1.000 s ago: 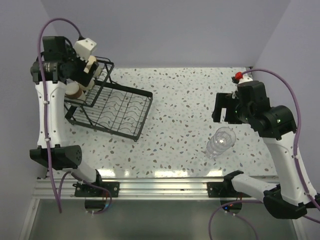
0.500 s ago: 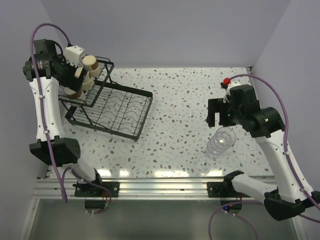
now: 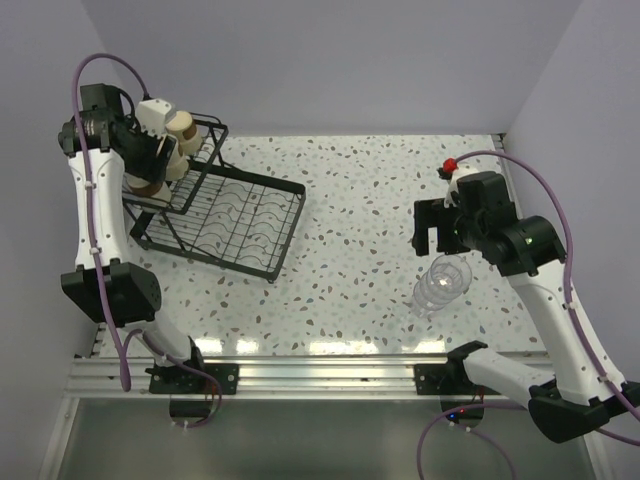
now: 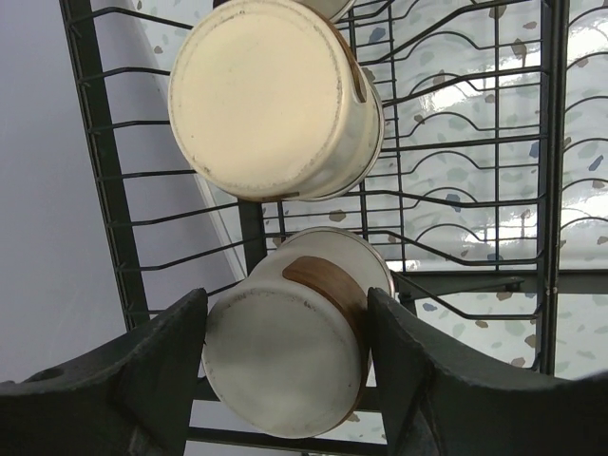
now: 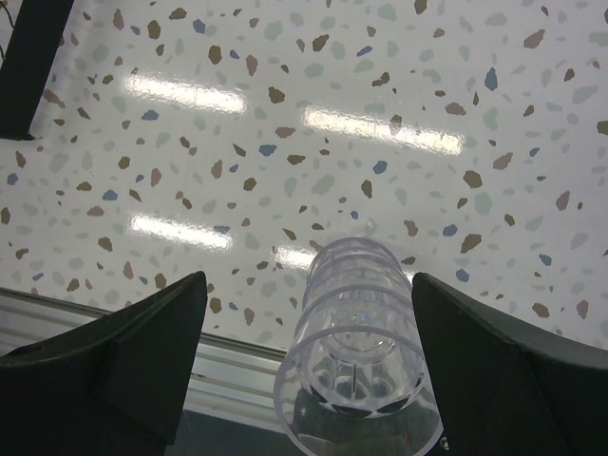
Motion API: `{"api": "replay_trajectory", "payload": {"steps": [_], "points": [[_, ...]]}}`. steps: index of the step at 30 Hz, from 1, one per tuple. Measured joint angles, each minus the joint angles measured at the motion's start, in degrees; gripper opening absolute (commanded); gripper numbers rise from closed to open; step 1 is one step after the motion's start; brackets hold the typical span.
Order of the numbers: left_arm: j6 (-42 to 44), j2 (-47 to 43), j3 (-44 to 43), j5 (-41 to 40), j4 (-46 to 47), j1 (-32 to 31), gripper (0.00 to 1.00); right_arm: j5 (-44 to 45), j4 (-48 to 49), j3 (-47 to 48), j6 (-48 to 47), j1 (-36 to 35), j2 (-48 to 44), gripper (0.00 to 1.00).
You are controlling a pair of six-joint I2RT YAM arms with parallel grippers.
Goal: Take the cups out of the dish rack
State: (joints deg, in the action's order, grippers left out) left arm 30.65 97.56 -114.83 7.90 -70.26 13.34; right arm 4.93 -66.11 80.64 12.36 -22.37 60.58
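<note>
The black wire dish rack (image 3: 235,215) stands at the far left. Cream cups (image 3: 181,125) sit in its raised basket. In the left wrist view, one cream cup (image 4: 275,95) lies higher in the basket. A second cream cup with a brown band (image 4: 290,356) lies between my left gripper's fingers (image 4: 161,370), which touch both its sides. My left gripper (image 3: 152,165) reaches down into the basket. A stack of clear ribbed tumblers (image 3: 441,284) stands on the table at the right, also seen in the right wrist view (image 5: 361,351). My right gripper (image 3: 436,228) hangs open just above and behind the stack, apart from it.
The rack's flat gridded tray (image 4: 475,142) holds nothing. The speckled table (image 3: 360,200) runs between rack and tumblers. A metal rail (image 3: 320,372) lines the near edge. Walls close in at the back and on both sides.
My left arm has shifted its wrist over the rack's basket and settled around the lower cream cup. My right gripper has moved a little left, towards the tumblers.
</note>
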Motion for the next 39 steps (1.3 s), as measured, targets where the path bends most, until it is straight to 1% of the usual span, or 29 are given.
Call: {"api": "replay_trajectory", "payload": {"steps": [4, 6, 7, 10, 11, 12, 22, 31, 39], "points": [[0.1, -0.7, 0.9, 0.4, 0.4, 0.0, 0.54, 0.0, 0.0, 0.0, 0.0, 0.0, 0.0, 0.92], [0.2, -0.7, 1.0, 0.6, 0.5, 0.0, 0.42, 0.0, 0.0, 0.0, 0.0, 0.0, -0.1, 0.92], [0.2, -0.7, 1.0, 0.7, 0.5, 0.0, 0.33, 0.0, 0.0, 0.0, 0.0, 0.0, -0.2, 0.92], [0.4, -0.7, 1.0, 0.9, 0.5, 0.0, 0.15, 0.0, 0.0, 0.0, 0.0, 0.0, -0.5, 0.92], [0.4, -0.7, 1.0, 0.9, 0.5, 0.0, 0.02, 0.0, -0.1, 0.0, 0.0, 0.0, -0.6, 0.92], [0.4, -0.7, 1.0, 0.9, 0.5, 0.0, 0.0, 0.1, -0.1, 0.1, 0.0, 0.0, -0.8, 0.92], [-0.3, -0.9, -0.8, 0.9, -1.1, 0.2, 0.0, 0.0, 0.0, 1.1, 0.0, 0.0, -1.0, 0.92], [-1.1, -3.8, -3.1, 1.5, -1.2, 0.2, 0.0, -0.1, 0.2, 1.2, 0.0, 0.0, -1.0, 0.92], [-1.5, -4.2, -4.3, 3.1, -1.1, 0.2, 0.0, -0.1, 0.2, 1.2, 0.0, 0.0, -1.0, 0.92]]}}
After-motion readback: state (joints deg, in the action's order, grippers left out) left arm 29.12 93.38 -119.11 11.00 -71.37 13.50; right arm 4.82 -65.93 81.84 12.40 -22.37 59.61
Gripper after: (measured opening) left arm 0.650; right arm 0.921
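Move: The left fingers are already closed on the nearest cream cup on the dish rack's upper shelf, its middle about 3 cm below the hand point. The middle cup stands some 7 cm ahead and 4 cm right, the far cup about 14 cm ahead and 8 cm right, both about as high as the held one. The open lower tray lies roughly 16 cm right, 3 cm back and 20 cm down. From the right hand the held cup is around 58 cm left and 15 cm ahead, about level. Keep the left fingers pinched on the nearest cup, hold still for a moment, then raise it about 5 cm off the upper shelf. Ease roughly 1 cm back and 1 cm left as it climbs, letting the wrist tip the fingers forward-and-up by under 10 degrees, and don't loosen the grip. ##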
